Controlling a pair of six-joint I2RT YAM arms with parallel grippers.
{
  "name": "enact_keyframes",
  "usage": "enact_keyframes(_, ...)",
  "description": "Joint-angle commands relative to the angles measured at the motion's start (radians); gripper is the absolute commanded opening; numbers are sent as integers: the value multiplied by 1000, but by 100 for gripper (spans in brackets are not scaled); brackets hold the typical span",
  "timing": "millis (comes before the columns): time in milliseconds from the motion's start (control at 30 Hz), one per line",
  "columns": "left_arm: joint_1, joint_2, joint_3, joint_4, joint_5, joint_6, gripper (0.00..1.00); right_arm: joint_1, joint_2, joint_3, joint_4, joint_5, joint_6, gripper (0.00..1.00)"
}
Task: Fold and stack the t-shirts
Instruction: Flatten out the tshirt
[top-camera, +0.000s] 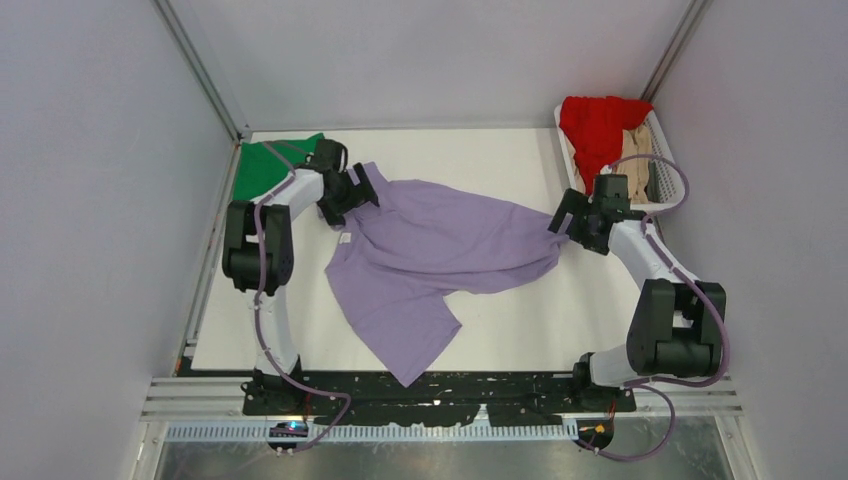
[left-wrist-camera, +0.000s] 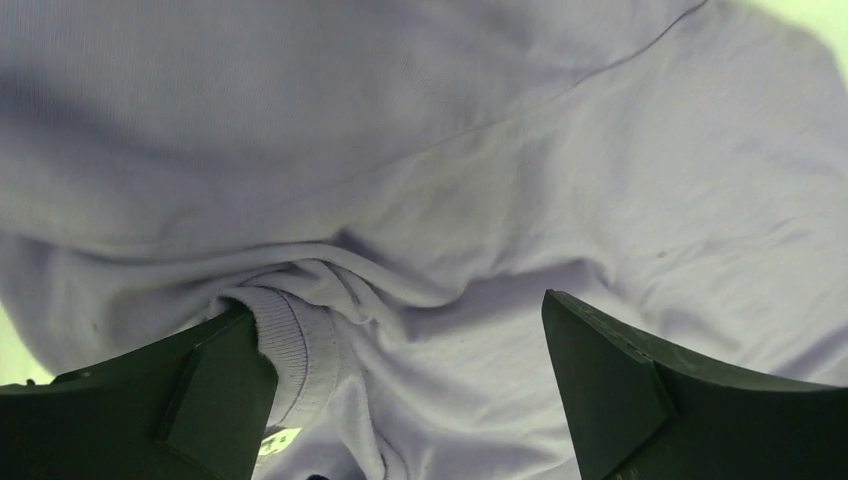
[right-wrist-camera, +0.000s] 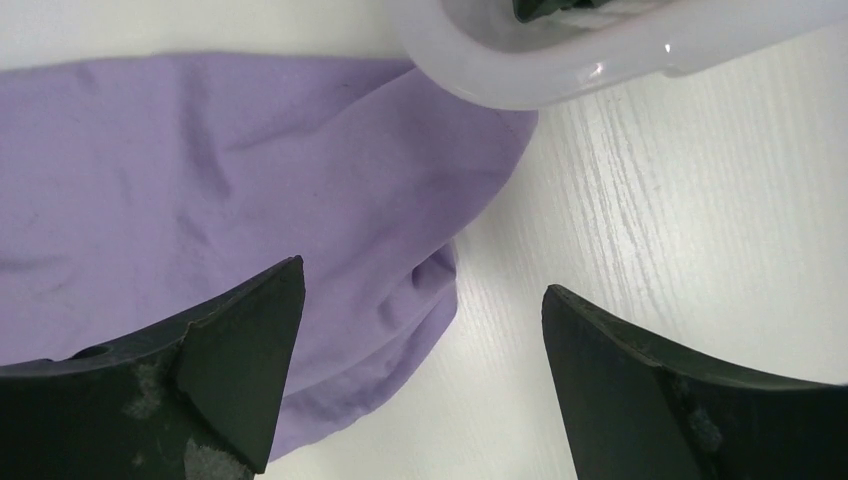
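Note:
A lavender t-shirt lies spread and rumpled across the middle of the table. My left gripper hovers open over its collar end at the upper left; the left wrist view fills with the lavender cloth, and the ribbed collar sits by the left finger. My right gripper stands open over the shirt's right tip, whose edge rests on the white tabletop between the fingers. A green t-shirt lies at the back left. Red and tan shirts sit in the basket.
A white slatted basket stands at the back right; its rim shows just beyond the right gripper. Grey walls close off the left, right and back. The black arm bases are on the rail at the near edge.

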Motion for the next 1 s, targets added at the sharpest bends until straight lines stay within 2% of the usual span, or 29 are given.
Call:
enact_keyframes(0,4,139,193,-31,135,-58,100,-36,-50,-89,186,-204,46,95)
enact_keyframes(133,4,260,347,24,239,-150,99,-37,-46,-138,266,-282,53,96)
enact_keyframes(200,1,349,488,33,314,-185,100,-37,-26,-148,309,-325,63,95)
enact_keyframes(267,-9,421,650,29,324,-201,100,-37,-6,-148,333,-350,68,95)
enact_keyframes(400,-16,523,987,-48,307,-190,100,-37,0,-128,315,-306,55,95)
enact_keyframes(433,-16,514,1051,-83,308,-160,100,-37,-11,-124,291,-268,46,96)
enact_keyframes(467,-18,484,1046,-111,299,-122,100,-37,-19,-120,279,-246,43,95)
enact_keyframes(500,-21,421,999,-129,280,-82,100,-37,-38,-124,261,-203,40,95)
enact_keyframes(567,-36,239,791,-120,212,4,100,-37,-75,-143,234,-146,44,95)
enact_keyframes(633,-57,-26,514,-70,84,72,100,-37,-114,-163,205,-100,54,96)
enact_keyframes(767,-100,-422,-30,39,-78,125,100,-37,-199,-218,155,-35,88,95)
enact_keyframes(867,-128,-635,-313,-3,-162,114,100,-37,-256,-257,114,37,112,96)
enact_keyframes(967,-166,-774,-517,-81,-199,73,100,-37,-293,-319,106,50,132,99)
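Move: My open left fingers are down on the t-shirt. Its far-left tip lies about 7 cm ahead and 4 cm to the right, its collar tag some 8 cm back and 2 cm left, and the green folded shirt roughly 8 cm ahead and 15 cm left. From my right hand, the t-shirt's right end is about 2 cm ahead, 2 cm left and 6 cm below; the basket is some 17 cm ahead and 9 cm right. With fingers open on the cloth, my left hand sweeps the t-shirt's left part about 17 cm forward and 8 cm right, rolling some 20 degrees, then lifts clear and swings back about 25 cm, ending high with the fingers tipped forward. My open right hand makes a small loop near the t-shirt's right end: down, left, then back about 4 cm. ##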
